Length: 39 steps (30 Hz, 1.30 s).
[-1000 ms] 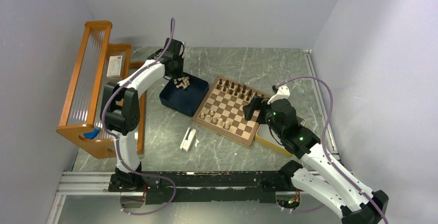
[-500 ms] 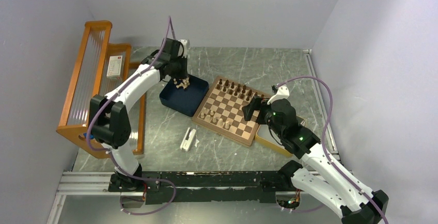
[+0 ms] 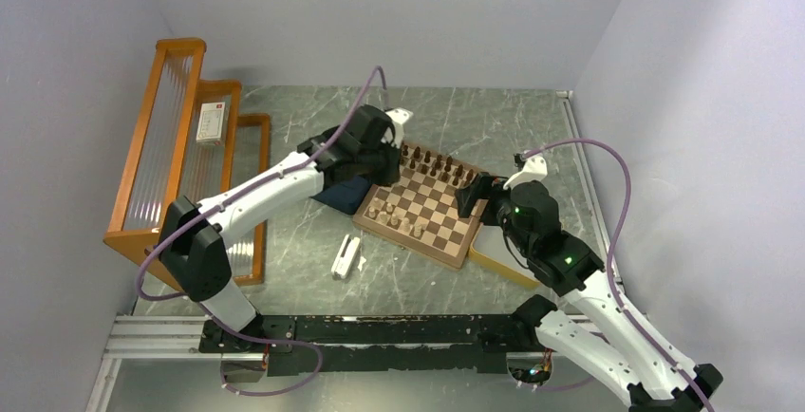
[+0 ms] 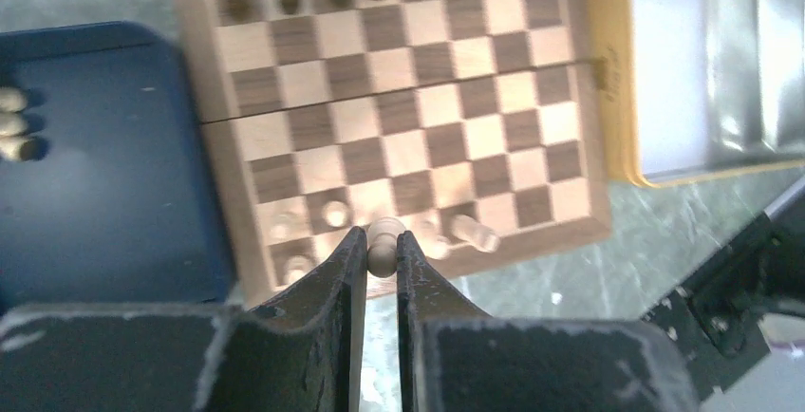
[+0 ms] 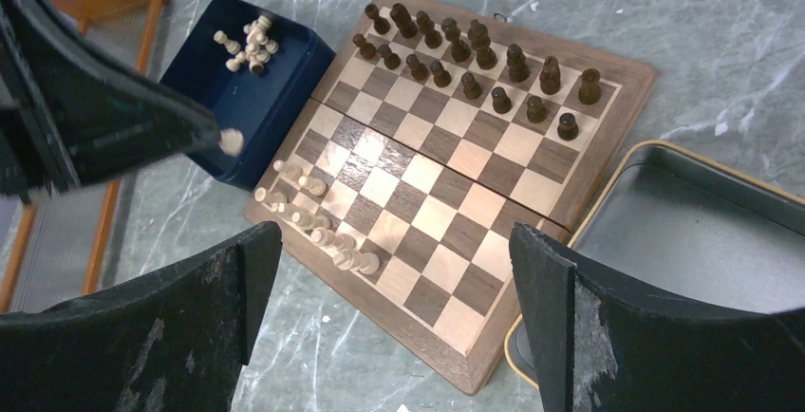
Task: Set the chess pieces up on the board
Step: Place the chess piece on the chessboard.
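Observation:
The board (image 3: 432, 215) lies mid-table, with dark chess pieces (image 3: 437, 163) in two rows along its far side and several pale ones (image 3: 392, 216) near its front-left edge. My left gripper (image 3: 382, 167) hangs over the board's left part (image 4: 408, 118), shut on a pale tan piece (image 4: 383, 241). In the right wrist view that piece (image 5: 231, 141) shows at the left fingers' tip. The pale pieces on the board (image 5: 446, 175) stand upright. My right gripper (image 5: 397, 246) is open and holds nothing, hovering by the board's right corner (image 3: 472, 198).
A dark blue tray (image 5: 256, 99) left of the board holds several loose pale pieces (image 5: 249, 40). A yellow-rimmed tray (image 5: 683, 232) sits at the board's right. A wooden rack (image 3: 171, 146) stands at the far left, and a small white object (image 3: 346, 256) lies in front of the board.
My left arm has swung right from the blue tray to the board's left side, carrying the pale piece. The right gripper has shifted slightly and stays open.

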Motion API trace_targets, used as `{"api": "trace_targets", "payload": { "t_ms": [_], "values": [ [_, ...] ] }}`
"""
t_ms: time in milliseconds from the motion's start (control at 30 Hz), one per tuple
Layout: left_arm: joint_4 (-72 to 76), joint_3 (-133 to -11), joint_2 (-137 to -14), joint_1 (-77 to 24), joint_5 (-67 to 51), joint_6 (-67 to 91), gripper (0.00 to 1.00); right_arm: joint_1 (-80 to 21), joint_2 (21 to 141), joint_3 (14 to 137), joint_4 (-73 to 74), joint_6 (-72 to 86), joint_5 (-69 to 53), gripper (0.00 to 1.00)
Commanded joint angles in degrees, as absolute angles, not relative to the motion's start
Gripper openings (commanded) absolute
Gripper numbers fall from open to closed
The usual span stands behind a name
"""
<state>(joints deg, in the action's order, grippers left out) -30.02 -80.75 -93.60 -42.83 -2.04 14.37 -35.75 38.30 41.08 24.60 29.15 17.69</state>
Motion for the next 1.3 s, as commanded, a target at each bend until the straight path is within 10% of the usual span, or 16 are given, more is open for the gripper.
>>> {"api": "trace_targets", "payload": {
  "t_ms": [0, 1267],
  "values": [
    [-29.2, -81.1, -92.0, -49.2, -0.1, 15.5, 0.17, -36.0, 36.9, 43.5, 27.8, 29.2, 20.9, 0.95],
    [-30.5, -85.7, -108.7, -52.6, 14.9, 17.1, 0.18, -36.0, 30.3, 43.0, 28.4, 29.1, 25.1, 0.94]
  ]
}}
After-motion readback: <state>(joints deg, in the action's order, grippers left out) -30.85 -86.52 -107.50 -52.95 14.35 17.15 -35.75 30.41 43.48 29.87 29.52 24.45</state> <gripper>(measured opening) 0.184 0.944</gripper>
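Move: The left hand still holds a light pawn; the empty square meant for it lies about 4 cm to the right, level fore-and-aft and some 12 cm below. The last placed pawn stands roughly 3 cm left of that square and 1 cm farther out, and the bishop about 2 cm behind it. The blue tray's middle is 9 cm ahead, 10 cm left. From the right hand the square lies about 6 cm ahead, 15 cm left, 16 cm below. Left hand swings its pawn back-right, then forward-down about 7 cm towards the square; right hand shifts up-right. ##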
